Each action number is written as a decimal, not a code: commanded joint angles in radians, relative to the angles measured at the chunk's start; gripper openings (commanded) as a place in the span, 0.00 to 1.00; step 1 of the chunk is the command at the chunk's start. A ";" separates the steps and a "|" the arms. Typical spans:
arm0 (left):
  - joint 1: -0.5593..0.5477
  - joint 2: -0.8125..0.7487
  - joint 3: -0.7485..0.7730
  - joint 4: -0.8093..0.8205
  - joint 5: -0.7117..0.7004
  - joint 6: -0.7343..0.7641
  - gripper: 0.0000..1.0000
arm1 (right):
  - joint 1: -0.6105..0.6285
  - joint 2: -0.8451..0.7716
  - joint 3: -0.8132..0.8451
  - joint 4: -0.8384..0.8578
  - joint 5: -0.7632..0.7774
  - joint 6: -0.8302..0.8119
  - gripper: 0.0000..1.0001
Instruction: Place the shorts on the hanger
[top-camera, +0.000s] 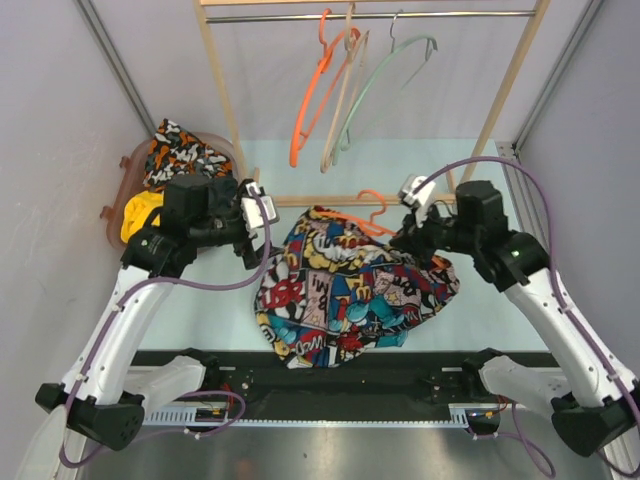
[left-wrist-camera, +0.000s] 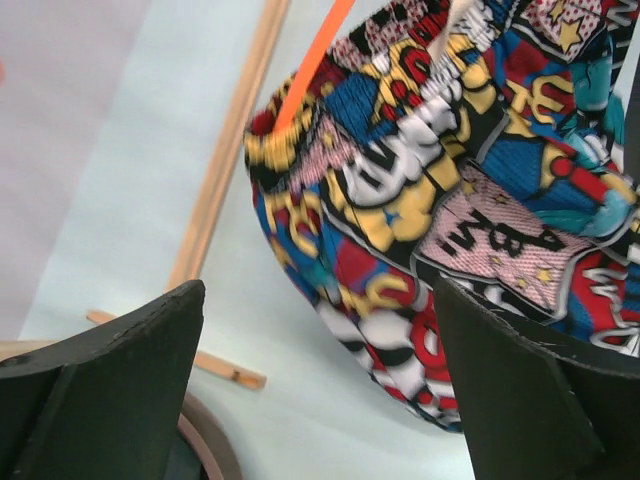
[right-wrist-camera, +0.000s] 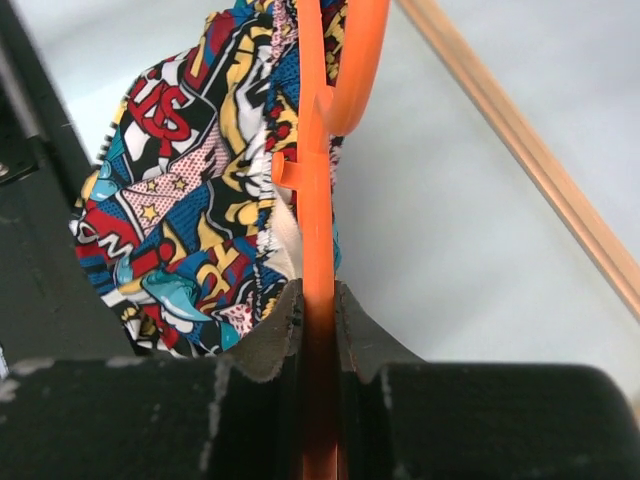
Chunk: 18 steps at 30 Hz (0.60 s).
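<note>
The comic-print shorts (top-camera: 350, 290) hang draped over the thin orange hanger (top-camera: 368, 214), held above the table's middle. My right gripper (top-camera: 412, 232) is shut on the hanger's rod (right-wrist-camera: 318, 230), with the shorts (right-wrist-camera: 190, 190) bunched to its left and the curled hook (right-wrist-camera: 355, 70) beyond. My left gripper (top-camera: 248, 240) is open and empty, just left of the shorts (left-wrist-camera: 470, 170). The orange rod (left-wrist-camera: 315, 60) enters the cloth in the left wrist view.
A wooden rack (top-camera: 225, 100) stands at the back with an orange (top-camera: 315, 90), a tan (top-camera: 345, 95) and a pale green hanger (top-camera: 385, 75) on its rail. A basket (top-camera: 125, 190) at the left holds an orange-black-white garment (top-camera: 180, 150) and a yellow one (top-camera: 140, 215).
</note>
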 joint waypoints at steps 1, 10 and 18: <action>-0.006 -0.027 0.047 0.101 0.068 -0.151 1.00 | -0.177 -0.076 0.057 -0.103 -0.044 0.010 0.00; -0.005 -0.045 0.011 0.157 0.055 -0.205 1.00 | -0.618 -0.041 0.186 -0.220 -0.212 0.051 0.00; -0.006 -0.076 -0.017 0.191 0.035 -0.219 1.00 | -0.756 0.141 0.458 -0.056 -0.253 0.441 0.00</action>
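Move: The free right-hand stretch of the rack's rail lies about 22 cm ahead of the right hand, some 6 cm to its right and roughly 40 cm above it. The green hanger's middle is some 16 cm ahead, 5 cm left and 27 cm up; the rack's right upright stands 22 cm ahead, 17 cm right. From the left hand, that rail stretch is about 23 cm ahead, 35 cm right and 39 cm up. Still pinching one end of the orange hanger with the shorts on it, the right hand sweeps about 17 cm to its right, away from the left hand, then bends forward and up, some 7 cm each, towards the rail's free end while turning about 35 degrees clockwise. The left hand, already open and empty, rises about 4 cm. ##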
